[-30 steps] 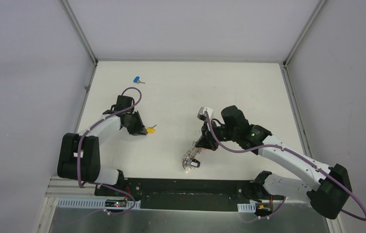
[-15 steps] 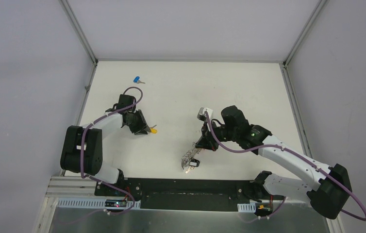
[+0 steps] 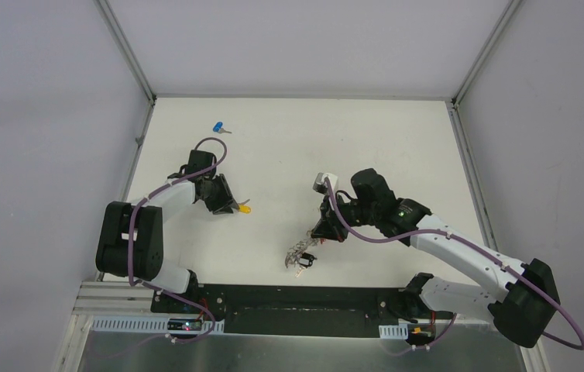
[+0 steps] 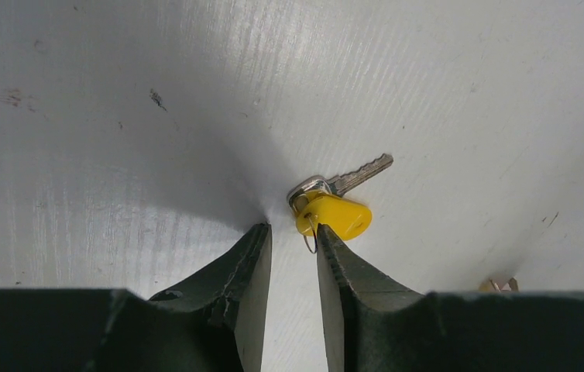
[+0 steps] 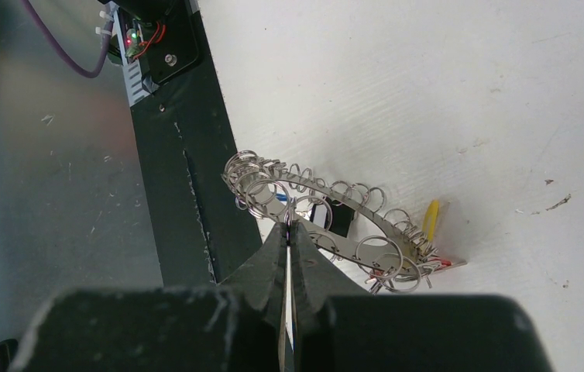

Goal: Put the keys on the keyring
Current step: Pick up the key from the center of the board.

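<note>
A yellow-headed key (image 4: 334, 215) lies flat on the white table, its blade pointing right. In the top view this yellow key (image 3: 244, 208) sits just right of my left gripper (image 3: 231, 206). My left gripper (image 4: 293, 231) is narrowly open with nothing between the fingers; the key's small wire loop touches the right fingertip (image 4: 326, 236). A blue-headed key (image 3: 218, 127) lies far back on the left. My right gripper (image 5: 289, 226) is shut on the far edge of the keyring (image 5: 374, 218), a flat grey band fringed with small rings. The right gripper (image 3: 321, 232) holds the keyring (image 3: 301, 252) tilted, its low end on the table.
A black base plate (image 3: 297, 298) and a metal ledge (image 3: 118, 322) run along the near edge, close to the keyring. Aluminium frame posts (image 3: 126, 50) and grey walls bound the table on three sides.
My left gripper's jaws have parted; the yellow key now lies free just past the fingertips. The right gripper has shifted the keyring slightly left.
</note>
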`<act>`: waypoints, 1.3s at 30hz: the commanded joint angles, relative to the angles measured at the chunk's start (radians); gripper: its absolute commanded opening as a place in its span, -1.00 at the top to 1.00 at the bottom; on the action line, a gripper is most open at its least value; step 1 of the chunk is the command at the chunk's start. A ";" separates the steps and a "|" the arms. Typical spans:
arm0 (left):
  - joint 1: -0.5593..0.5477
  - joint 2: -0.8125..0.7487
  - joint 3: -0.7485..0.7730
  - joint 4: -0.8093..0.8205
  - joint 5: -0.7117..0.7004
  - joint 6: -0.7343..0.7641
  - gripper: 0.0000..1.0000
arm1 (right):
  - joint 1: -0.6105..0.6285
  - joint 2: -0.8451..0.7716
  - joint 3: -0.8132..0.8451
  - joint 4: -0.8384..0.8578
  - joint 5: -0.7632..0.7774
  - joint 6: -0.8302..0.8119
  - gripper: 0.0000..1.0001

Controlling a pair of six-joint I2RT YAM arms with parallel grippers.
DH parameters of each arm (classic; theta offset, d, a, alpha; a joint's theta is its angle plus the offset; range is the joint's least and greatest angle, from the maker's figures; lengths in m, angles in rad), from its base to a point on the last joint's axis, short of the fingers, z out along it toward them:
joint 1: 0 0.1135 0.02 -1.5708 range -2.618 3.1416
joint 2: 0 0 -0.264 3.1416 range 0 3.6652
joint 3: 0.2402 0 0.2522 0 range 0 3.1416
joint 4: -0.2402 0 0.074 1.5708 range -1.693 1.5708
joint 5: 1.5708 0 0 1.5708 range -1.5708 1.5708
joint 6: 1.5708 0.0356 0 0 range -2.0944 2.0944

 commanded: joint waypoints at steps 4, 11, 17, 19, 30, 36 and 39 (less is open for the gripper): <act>0.002 -0.012 0.020 0.035 0.033 0.020 0.52 | -0.002 0.007 0.045 0.023 -0.031 0.011 1.00; 0.002 0.015 0.026 0.040 0.040 0.043 0.86 | -0.003 0.005 0.047 0.023 -0.035 0.011 1.00; 0.002 -0.041 0.024 0.031 0.047 0.052 1.00 | -0.002 -0.010 0.052 0.016 -0.050 -0.006 1.00; 0.002 -0.089 0.026 0.006 0.053 0.060 1.00 | -0.003 -0.018 0.058 0.017 -0.056 -0.019 1.00; -0.070 -0.369 0.157 -0.232 0.141 0.252 1.00 | -0.003 -0.039 0.119 0.023 -0.148 -0.173 1.00; -0.275 -0.422 0.241 -0.278 0.161 0.398 1.00 | -0.003 -0.059 0.135 0.067 -0.235 -0.252 1.00; -0.345 -0.446 0.256 -0.271 0.189 0.426 1.00 | -0.003 -0.083 0.118 0.098 -0.253 -0.282 1.00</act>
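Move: The yellow key lies on the board just beneath the left fingertips, its small wire ring between them; its middle is about 2 cm to the right, 1 cm ahead and 2 cm lower. The blue key on the board lies some 23 cm ahead and 4 cm left, while the held keyring hangs about 18 cm right, 15 cm back and 8 cm higher. From the right hand, the yellow key is roughly 13 cm ahead, 20 cm left, 14 cm below. Left fingers close on the yellow key, lift about 16 cm, veering right; right raises the held keyring 5 cm. ##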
